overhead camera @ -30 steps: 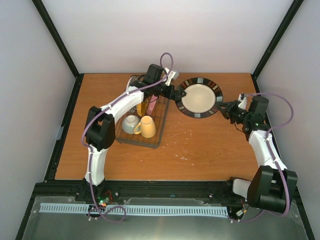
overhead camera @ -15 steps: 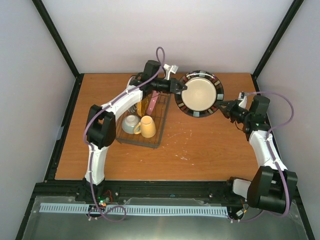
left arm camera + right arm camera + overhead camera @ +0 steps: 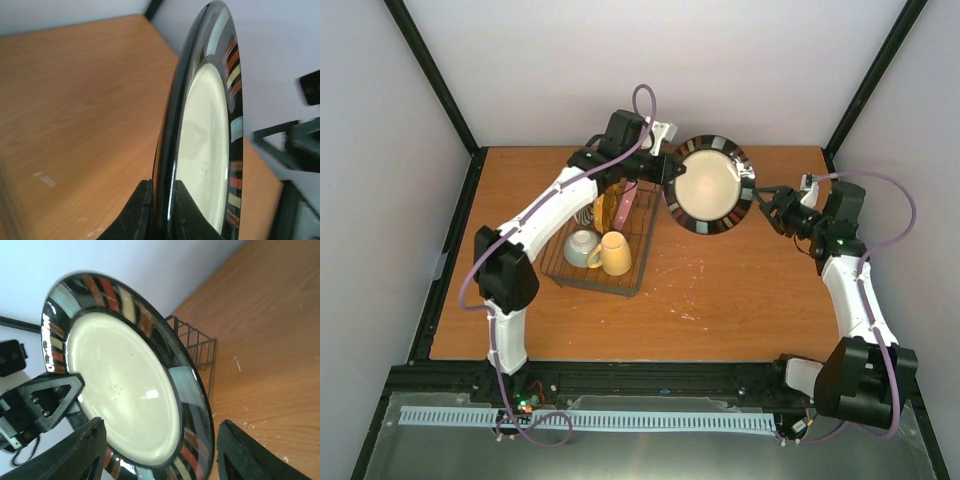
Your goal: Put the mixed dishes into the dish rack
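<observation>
The dark-rimmed beige plate [image 3: 708, 186] hangs tilted on edge above the table, just right of the dish rack [image 3: 638, 262]. My left gripper [image 3: 670, 170] is shut on the plate's left rim; in the left wrist view its fingers [image 3: 140, 210] pinch the black rim of the plate [image 3: 210, 140]. My right gripper [image 3: 765, 205] stands open at the plate's right edge, and its fingers [image 3: 87, 450] sit apart on either side of the plate [image 3: 120, 385] without touching it. In the rack are a yellow mug [image 3: 613, 253], a pale blue-green bowl [image 3: 582, 246], a pink plate [image 3: 625, 205] and an orange-yellow plate [image 3: 605, 210].
The rack's wire corner [image 3: 200, 347] shows behind the plate in the right wrist view. Black frame posts and pale walls close in the wooden table [image 3: 720, 300] on three sides. White scuff marks lie on the wood near the middle.
My left gripper shut on the plate's left rim and raised it, tilting it more upright and a little leftward. My right gripper opened and let go of the plate's right rim.
</observation>
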Controlling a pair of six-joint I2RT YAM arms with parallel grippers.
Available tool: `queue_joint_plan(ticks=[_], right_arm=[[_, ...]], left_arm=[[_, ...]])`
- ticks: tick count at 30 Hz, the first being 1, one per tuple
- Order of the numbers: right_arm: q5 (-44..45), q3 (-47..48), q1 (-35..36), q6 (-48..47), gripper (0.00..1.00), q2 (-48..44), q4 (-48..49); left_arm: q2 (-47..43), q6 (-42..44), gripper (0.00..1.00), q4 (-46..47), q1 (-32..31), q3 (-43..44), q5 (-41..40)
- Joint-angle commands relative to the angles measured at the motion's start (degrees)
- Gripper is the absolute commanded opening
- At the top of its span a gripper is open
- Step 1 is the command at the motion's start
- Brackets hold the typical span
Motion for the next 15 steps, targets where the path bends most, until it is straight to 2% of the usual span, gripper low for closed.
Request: queue_joint_plan(ticks=[1,6,15], right_arm=[[4.3,4.4,-0.2,-7.0,0.61,-2.4,-6.0],[9.5,4.7,-0.1,-11.2,0.61,-3.4,-10.4],[10.2,4.8,-0.2,-13.4,0.61,-3.4,-12.0]], left_arm=[[-6.9,8.0,0.01,-8.3,1.0,5.5,-19.4],[-7.1,9.0,0.01,-16.0,0.8,13.1,-32.6],[0.2,13.0,0.01,-28.6,-3.7,26.4,-50.7]])
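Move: The dark-rimmed plate is already in the left fingers; the free slot it is bound for, right of the pink plate in the rack, lies about 8 cm to the left, 1 cm back and 17 cm below. At that depth the pink plate stands some 13 cm left, 1 cm back; the orange mug is about 15 cm left, 13 cm back and 21 cm down. From the right hand the slot is roughly 28 cm left, 5 cm ahead and 13 cm down. The dark-rimmed plate, still pinched at its rim by the left hand, is carried about 12 cm left, rising some 6 cm and going slightly forward, over the rack's right side. The wrist swings counter-clockwise and tips the fingers more steeply down, nearly 40 degrees in all. The already open right hand rolls a little and eases 2 cm right, clear of the plate. ##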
